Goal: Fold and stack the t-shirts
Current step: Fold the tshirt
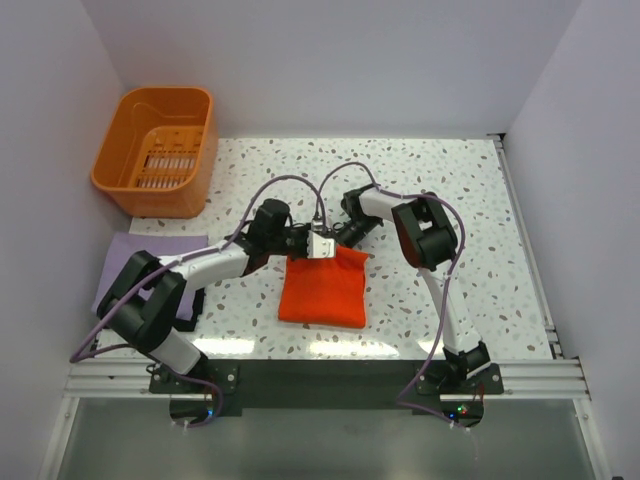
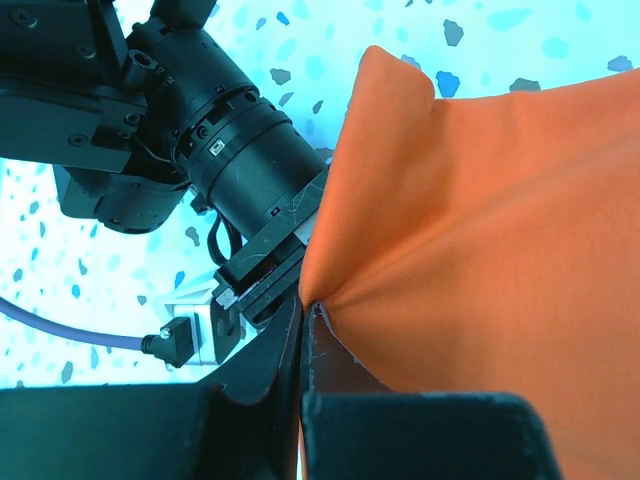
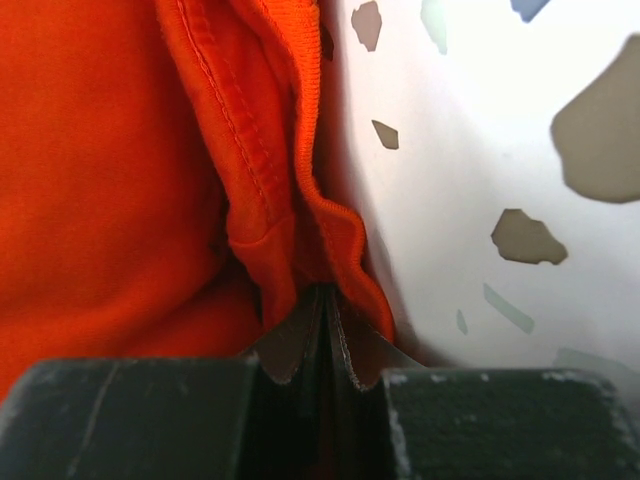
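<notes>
The bright orange-red t-shirt (image 1: pixel 322 290) lies as a folded rectangle in the middle of the table. At its far edge both arms meet. My left gripper (image 1: pixel 303 247) is shut on a pinch of the orange cloth (image 2: pixel 480 220), the fabric puckering where the jaws close (image 2: pixel 303 318). Close beside it, my right gripper (image 1: pixel 347 240) is shut on a bunched hem of the same shirt (image 3: pixel 250 180), with the folds running down between its fingertips (image 3: pixel 325 300). The pale lavender t-shirt (image 1: pixel 128 260) lies flat at the table's left edge, partly under the left arm.
A rigid orange slotted basket (image 1: pixel 157 150) stands at the back left corner. White walls close in the speckled table (image 1: pixel 450 170) at the back and both sides. The right arm's wrist (image 2: pixel 230 150) sits just right of my left fingers.
</notes>
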Available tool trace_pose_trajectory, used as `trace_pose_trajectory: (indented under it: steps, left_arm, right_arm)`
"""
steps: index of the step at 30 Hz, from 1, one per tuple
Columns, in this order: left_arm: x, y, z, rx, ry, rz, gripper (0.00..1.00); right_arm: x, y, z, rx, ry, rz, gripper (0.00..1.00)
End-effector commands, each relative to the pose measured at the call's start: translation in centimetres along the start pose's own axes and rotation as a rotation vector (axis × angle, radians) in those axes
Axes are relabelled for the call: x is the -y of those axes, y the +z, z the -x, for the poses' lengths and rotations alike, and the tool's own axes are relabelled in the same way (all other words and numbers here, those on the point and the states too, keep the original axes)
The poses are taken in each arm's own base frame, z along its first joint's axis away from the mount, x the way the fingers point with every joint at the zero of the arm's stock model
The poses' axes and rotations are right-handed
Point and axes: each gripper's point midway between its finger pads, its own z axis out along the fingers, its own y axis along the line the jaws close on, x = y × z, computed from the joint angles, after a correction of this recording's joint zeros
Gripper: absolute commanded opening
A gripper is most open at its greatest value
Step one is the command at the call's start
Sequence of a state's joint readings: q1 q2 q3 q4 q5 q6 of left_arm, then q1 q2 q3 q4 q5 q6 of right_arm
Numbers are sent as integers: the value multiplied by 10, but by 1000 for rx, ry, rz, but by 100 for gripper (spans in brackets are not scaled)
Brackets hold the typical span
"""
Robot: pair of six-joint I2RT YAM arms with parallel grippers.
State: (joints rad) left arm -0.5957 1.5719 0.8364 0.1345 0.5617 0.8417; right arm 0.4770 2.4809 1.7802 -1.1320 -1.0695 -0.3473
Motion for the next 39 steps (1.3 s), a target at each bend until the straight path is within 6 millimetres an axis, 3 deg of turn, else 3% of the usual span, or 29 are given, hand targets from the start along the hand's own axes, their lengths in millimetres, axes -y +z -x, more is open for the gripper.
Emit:
trace_pose_trajectory:
  steps: [1, 3, 7, 9, 16, 19, 24, 30, 31, 32, 34, 36, 37, 39]
  left_arm:
    - [-31, -11, 19, 60, 137, 132, 0]
    - [-29, -10, 15, 50, 146, 130, 0]
    - [-31, -12, 10, 25, 145, 147, 34]
    - [-38, -16, 14, 25, 146, 178, 39]
    - [-40, -41, 38, 73, 87, 187, 41]
    - [-30, -52, 42, 56, 15, 127, 41]
    - [-2, -67, 25, -2, -153, -3, 40]
    - [5, -81, 14, -6, -356, -109, 51]
    - [-4, -85, 14, -4, -379, -111, 57]
    - [5, -82, 5, -28, -435, -165, 59]
    - [-6, -82, 5, -29, -465, -178, 60]
    - [-8, -75, -9, -56, -534, -198, 60]
    - [-18, -74, -7, -52, -532, -187, 60]
    - [-24, -66, -17, -79, -570, -206, 60]
  right_arm:
    - [21, 4, -1, -28, -56, -65, 9]
    - [20, 1, 0, -29, -64, -75, 9]
    - [20, -8, 4, -33, -85, -105, 11]
    - [20, -11, 5, -37, -92, -126, 11]
    - [15, -32, 16, -52, -177, -229, 13]
    - [9, -46, 24, -61, -230, -293, 13]
    - [-5, -71, 33, -72, -300, -381, 14]
    - [-19, -114, 50, -45, -401, -532, 21]
    - [-23, -130, 50, -37, -413, -567, 27]
    - [-25, -136, 48, -35, -418, -576, 29]
    - [-32, -152, 39, -17, -410, -577, 39]
    - [-36, -158, 29, -6, -393, -564, 42]
    - [-30, -155, 17, -26, -357, -540, 44]
    - [-40, -155, 5, -19, -347, -506, 44]
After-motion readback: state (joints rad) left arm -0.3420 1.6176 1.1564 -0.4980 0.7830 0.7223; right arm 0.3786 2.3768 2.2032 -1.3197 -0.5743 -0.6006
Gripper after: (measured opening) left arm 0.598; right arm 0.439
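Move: Both hands' fingers are shut at the folded t-shirt's far edge, the left hand's higher. From the left hand, the t-shirt's middle lies about 8 cm back, level sideways, and 8 cm below; the purple stack is some 38 cm left and 5 cm back, the orange basket 38 cm left and 20 cm ahead. From the right hand, the t-shirt's middle is about 8 cm back and 1 cm left, at nearly the same height. Both hands let go of the t-shirt, left moving 7 cm left, right some 12 forward, rising and rightward. ##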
